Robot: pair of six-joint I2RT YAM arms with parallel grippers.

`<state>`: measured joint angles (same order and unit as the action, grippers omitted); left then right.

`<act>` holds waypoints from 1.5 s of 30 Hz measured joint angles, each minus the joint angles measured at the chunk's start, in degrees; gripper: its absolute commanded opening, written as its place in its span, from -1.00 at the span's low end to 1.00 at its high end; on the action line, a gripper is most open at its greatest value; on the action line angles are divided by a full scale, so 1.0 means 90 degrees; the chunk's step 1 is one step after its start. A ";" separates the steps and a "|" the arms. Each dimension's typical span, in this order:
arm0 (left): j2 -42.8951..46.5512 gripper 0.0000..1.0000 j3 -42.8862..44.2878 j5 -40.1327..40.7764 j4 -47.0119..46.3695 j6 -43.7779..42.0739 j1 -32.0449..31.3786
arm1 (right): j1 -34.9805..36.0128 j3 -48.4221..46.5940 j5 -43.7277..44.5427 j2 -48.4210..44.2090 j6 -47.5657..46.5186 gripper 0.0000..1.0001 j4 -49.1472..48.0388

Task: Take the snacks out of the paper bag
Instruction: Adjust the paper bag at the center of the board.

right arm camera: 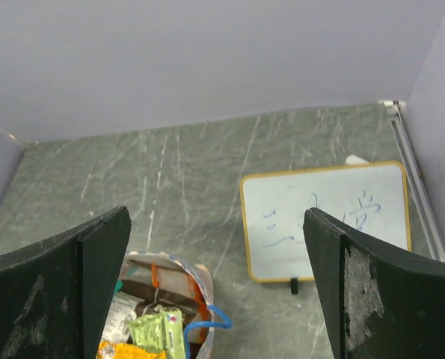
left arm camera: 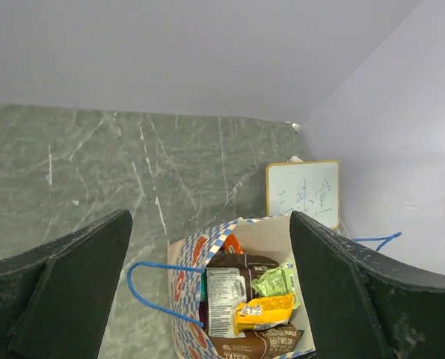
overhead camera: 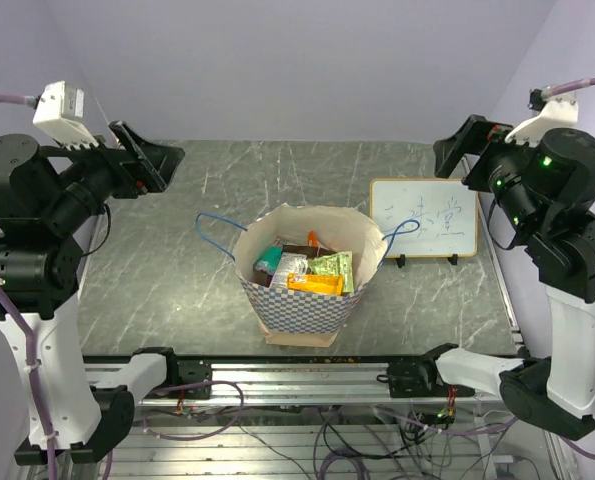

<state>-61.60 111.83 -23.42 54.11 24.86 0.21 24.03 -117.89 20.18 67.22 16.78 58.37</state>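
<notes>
The paper bag [overhead camera: 302,310] stands upright and open at the table's near middle, cream with a blue checked band and blue cord handles. Snacks fill it: a yellow-orange packet [overhead camera: 315,284], a green packet [overhead camera: 333,266], a dark brown one with a white label [overhead camera: 288,268] and a teal one [overhead camera: 268,260]. The left wrist view shows the bag [left arm camera: 183,288], the yellow-orange packet [left arm camera: 267,313] and the green packet [left arm camera: 276,281]. The right wrist view shows the bag [right arm camera: 205,280] at the bottom left. My left gripper [overhead camera: 155,160] and right gripper [overhead camera: 455,150] are both open, empty, raised and far from the bag.
A small whiteboard [overhead camera: 424,219] with a yellow frame stands on the table right of the bag; it also shows in the left wrist view [left arm camera: 303,191] and the right wrist view [right arm camera: 323,217]. Purple walls close the back and sides. A metal rail [overhead camera: 297,375] runs along the near edge.
</notes>
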 measured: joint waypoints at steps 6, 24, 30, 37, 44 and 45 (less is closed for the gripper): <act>0.0313 0.94 -0.0665 0.0396 -0.0007 0.0221 -0.0019 | -0.0068 0.0699 0.0027 -0.0189 0.0238 1.00 0.0102; 0.1120 0.94 -0.2251 0.0913 -0.0221 0.1020 -0.0189 | -0.0255 0.2465 -0.0823 -0.0658 0.1134 1.00 0.0437; 0.1120 0.94 -0.2443 0.0840 -0.0372 0.1222 -0.0219 | -0.0272 0.3135 -0.1647 -0.1112 0.1644 1.00 0.0277; 0.1064 0.94 -0.2484 0.0670 -0.0415 0.1341 -0.0245 | -0.0294 0.3755 -0.1994 -0.1535 0.2395 1.00 0.0087; 0.1059 0.94 -0.2494 0.0534 -0.0415 0.1360 -0.0257 | -0.0308 0.4267 -0.2239 -0.1741 0.2968 1.00 0.0034; 0.1061 0.94 -0.2521 0.0505 -0.0423 0.1377 -0.0257 | -0.0313 0.4459 -0.2368 -0.1802 0.3036 1.00 -0.0053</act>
<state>-52.05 89.14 -18.87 50.30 37.26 -2.11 21.21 -77.76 -1.13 51.00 44.10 57.89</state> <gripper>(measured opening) 0.972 0.999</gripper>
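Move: The right hand is high above the table, with the bag's right handle about 25 cm below it, some 5 cm to its left and 3 cm back. The paper bag's middle is about 24 cm left, 5 cm back and 37 cm down. The whiteboard lies about 14 cm ahead and 11 cm right, on the table. From the left hand, the left handle is about 5 cm right, level fore and aft, and 26 cm down; the bag's middle is 21 cm right, 2 cm back. Fingers wide open and empty, the right hand sinks about 18 cm towards the bag's right handle, straight down at first, then also drawing left and a little back, while it tips nose-down and rolls its left side up, each by some 25 degrees. Meanwhile the open left hand drops about 9 cm towards the left handle, tipping down and rolling its right side up slightly, and eases to a stop still well above the handle. ##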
